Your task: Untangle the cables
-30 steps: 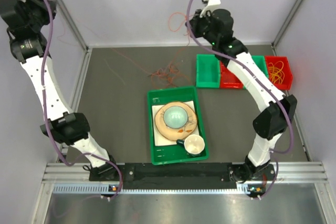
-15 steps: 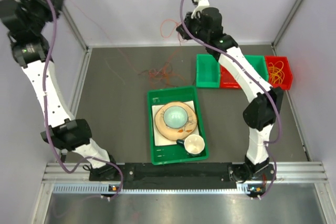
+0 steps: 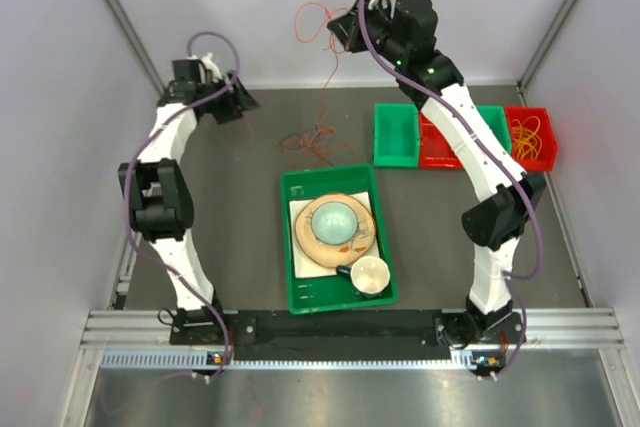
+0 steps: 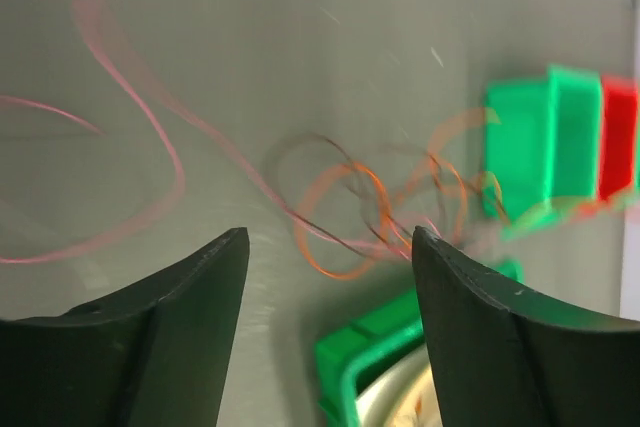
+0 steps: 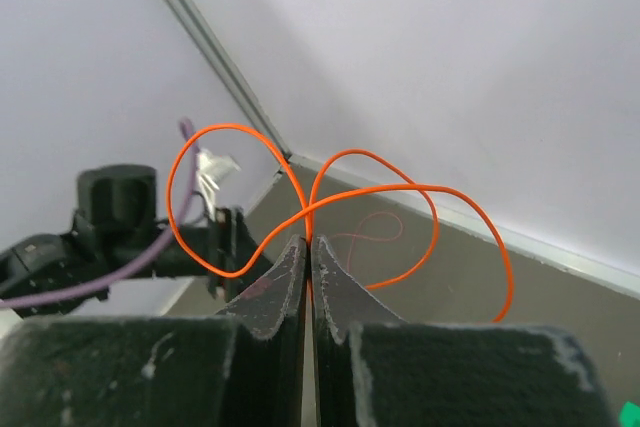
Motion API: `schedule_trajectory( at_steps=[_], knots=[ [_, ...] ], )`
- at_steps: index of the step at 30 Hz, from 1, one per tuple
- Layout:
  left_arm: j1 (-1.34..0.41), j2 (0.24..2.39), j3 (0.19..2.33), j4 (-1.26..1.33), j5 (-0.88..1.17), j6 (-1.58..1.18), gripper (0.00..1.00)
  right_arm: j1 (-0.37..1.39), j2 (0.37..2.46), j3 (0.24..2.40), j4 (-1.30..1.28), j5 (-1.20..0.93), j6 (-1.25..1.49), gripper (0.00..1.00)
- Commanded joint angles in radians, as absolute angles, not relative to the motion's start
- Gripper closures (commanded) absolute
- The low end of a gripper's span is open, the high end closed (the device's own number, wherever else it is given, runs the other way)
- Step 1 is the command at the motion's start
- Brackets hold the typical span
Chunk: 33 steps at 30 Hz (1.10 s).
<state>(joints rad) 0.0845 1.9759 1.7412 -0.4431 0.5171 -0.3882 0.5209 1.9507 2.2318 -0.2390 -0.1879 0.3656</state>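
The cables (image 3: 312,143) lie as a loose tangle of thin orange, red and dark wires on the table behind the green tray; in the left wrist view the cables (image 4: 372,209) are blurred, just beyond my fingers. My left gripper (image 3: 243,102) (image 4: 330,242) is open and empty, low over the back-left of the table, left of the tangle. My right gripper (image 3: 338,33) (image 5: 308,242) is raised high at the back wall, shut on an orange cable (image 5: 340,187) that loops above its tips. That orange cable (image 3: 312,25) trails down toward the tangle.
A green tray (image 3: 298,292) in the middle holds a plate, a bowl (image 3: 332,220) and a cup (image 3: 369,274). Green bins (image 3: 394,135) and red bins (image 3: 530,137) stand at the back right, one red bin holding coiled orange wire. Walls close in on three sides.
My left arm swung down from high at the back left to just above the table and its gripper opened, letting go. The right gripper rose slightly, still pinching the orange cable.
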Motion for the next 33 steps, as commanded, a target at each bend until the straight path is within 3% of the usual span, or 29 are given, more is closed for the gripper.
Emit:
schedule_trajectory(
  at_steps=[1,8,15,33],
  knots=[
    [0.009,1.922,1.675,-0.319,0.684,-0.319,0.28,0.528,1.939,2.23,-0.206,-0.204,0.388,1.0],
    [-0.127,1.908,1.53,-0.255,0.755,-0.178,0.28,0.528,1.95,2.241,-0.204,-0.207,0.399,1.0],
    [-0.207,1.89,1.436,-0.081,0.611,-0.164,0.29,0.522,1.95,2.24,-0.198,-0.216,0.416,1.0],
    [-0.273,2.031,1.572,-0.138,0.48,-0.112,0.33,0.508,1.914,2.184,-0.17,-0.227,0.44,1.0]
  ],
)
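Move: The tangled cables lie on the table about 20 cm to the right of the left hand, roughly level with it fore and aft and some 17 cm below. The large green tray's middle is about 26 cm nearer the base than the cables and 4 cm farther right; the nearest green bin sits roughly 20 cm right of them and 3 cm farther out. From the right hand the cables lie about 43 cm below, 4 cm left and 3 cm ahead. Open left hand swings some 18 cm right towards the cables, sinking, turning clockwise; right keeps pinching its cable. ##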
